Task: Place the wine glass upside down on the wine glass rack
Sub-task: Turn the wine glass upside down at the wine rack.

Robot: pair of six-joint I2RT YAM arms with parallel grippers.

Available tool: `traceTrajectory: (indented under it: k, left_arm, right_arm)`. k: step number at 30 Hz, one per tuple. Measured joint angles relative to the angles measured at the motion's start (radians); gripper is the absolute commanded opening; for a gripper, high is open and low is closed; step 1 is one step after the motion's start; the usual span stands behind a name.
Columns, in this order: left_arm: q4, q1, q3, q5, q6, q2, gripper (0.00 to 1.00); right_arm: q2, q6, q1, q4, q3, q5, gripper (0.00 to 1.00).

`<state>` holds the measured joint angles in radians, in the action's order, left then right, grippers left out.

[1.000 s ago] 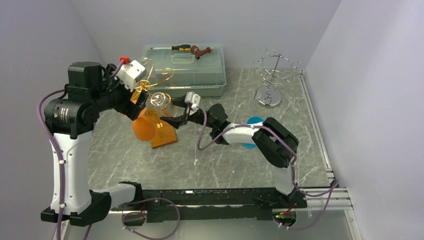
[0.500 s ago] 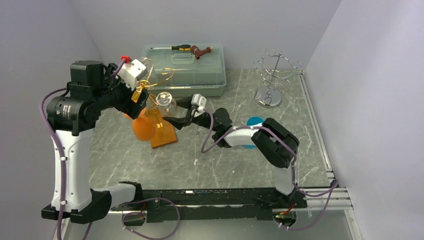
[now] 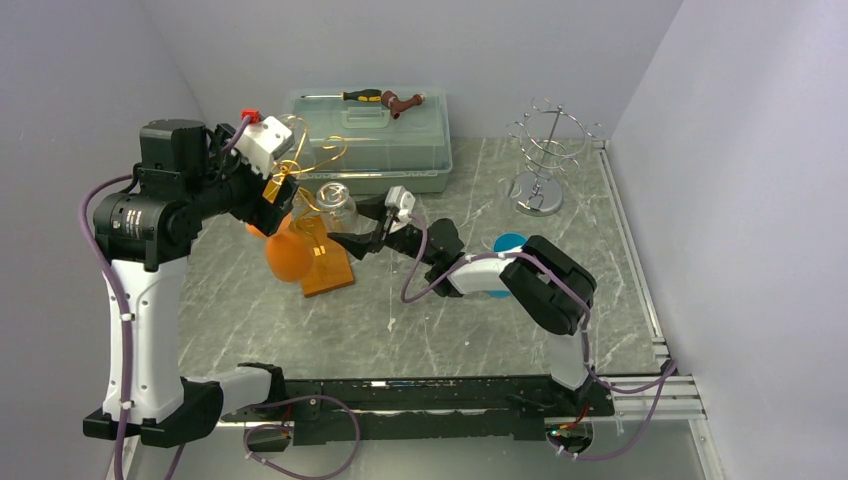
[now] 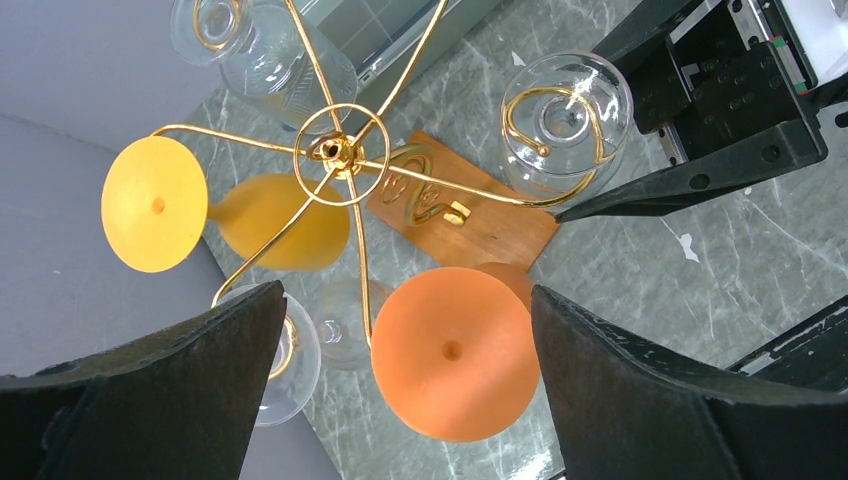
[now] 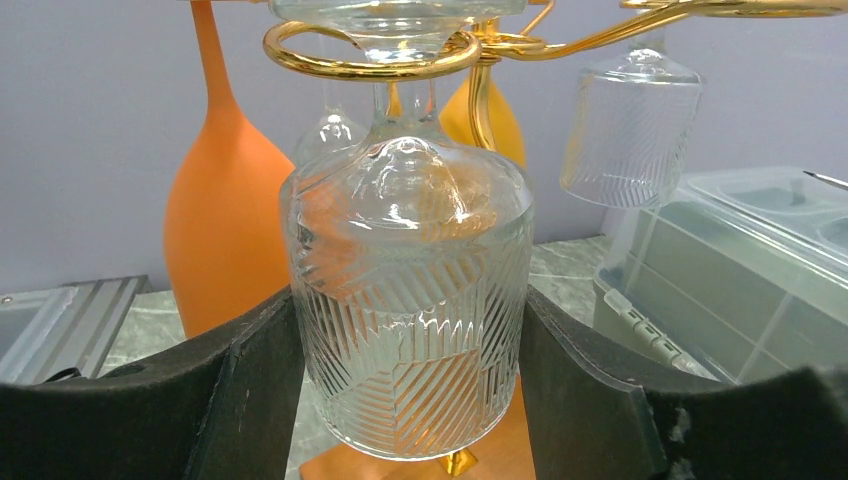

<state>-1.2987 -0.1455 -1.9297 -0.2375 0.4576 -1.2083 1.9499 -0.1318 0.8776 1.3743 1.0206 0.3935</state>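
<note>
The wine glass rack (image 3: 312,162) is a gold wire tree on a wooden base (image 3: 330,270), left of centre. My right gripper (image 5: 408,340) is shut on the bowl of a clear ribbed wine glass (image 5: 408,300), a finger pressed on each side. The glass (image 3: 335,206) hangs upside down, its stem inside a gold hook (image 5: 370,65) of the rack. An orange glass (image 4: 455,352), a yellow one (image 4: 153,203) and other clear ones hang there too. My left gripper (image 4: 405,300) is open above the rack hub (image 4: 337,152), holding nothing.
A clear plastic box (image 3: 370,135) with a screwdriver (image 3: 365,96) on its lid stands just behind the rack. A silver wire stand (image 3: 545,150) is at the back right. A blue disc (image 3: 508,242) lies by the right arm.
My right arm has drawn back slightly, and the clear glass has shifted slightly right and back along the rack. The left gripper has hardly moved, still open.
</note>
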Motion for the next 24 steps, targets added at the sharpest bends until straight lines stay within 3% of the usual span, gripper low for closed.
traceTrajectory:
  k: [5, 6, 7, 8, 19, 24]
  left_arm:
    - [0.000, 0.000, 0.000, 0.000, 0.000, 0.000, 0.99]
    - [0.000, 0.000, 0.000, 0.000, 0.000, 0.000, 0.99]
    - [0.000, 0.000, 0.000, 0.000, 0.000, 0.000, 0.99]
    - [0.000, 0.000, 0.000, 0.000, 0.000, 0.000, 0.99]
    - [-0.007, 0.000, -0.035, -0.021, -0.010, -0.003, 0.99]
    - [-0.008, 0.000, -0.053, -0.047, -0.032, -0.009, 0.99]
  right_arm:
    - [-0.002, -0.002, 0.000, -0.011, 0.000, 0.000, 0.73]
    - [-0.005, -0.001, 0.000, -0.019, 0.000, -0.001, 0.79]
    - [-0.012, 0.001, 0.000, -0.030, -0.001, -0.002, 0.95]
    - [-0.023, 0.003, 0.000, -0.047, -0.004, -0.002, 0.99]
    - [-0.335, 0.018, 0.000, -0.280, -0.214, -0.053, 1.00]
    - [-0.603, -0.027, -0.008, -0.760, -0.191, -0.135, 1.00]
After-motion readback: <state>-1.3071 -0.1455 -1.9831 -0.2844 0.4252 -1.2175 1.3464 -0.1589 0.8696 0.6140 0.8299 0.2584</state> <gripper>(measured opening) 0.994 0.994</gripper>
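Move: The right gripper holds the clear glass upside down, its middle about 2 cm left and 1 cm ahead of the hand, with the rack's hook loop around its stem some 7 cm above the hand. From that hand, the hanging orange glass is roughly 13 cm left and 8 cm back, and the second clear glass about 11 cm left and 17 cm ahead. From the left hand, the held glass lies about 9 cm right, 5 cm ahead and 12 cm below. Open the right fingers fully to let go of the clear glass's bowl. Then draw the hand out to the right, speeding up, about 9 cm away from the rack and some 4 cm back, rising a couple of centimetres at the end while the wrist turns roughly 20 degrees so the fingertips tip down. ##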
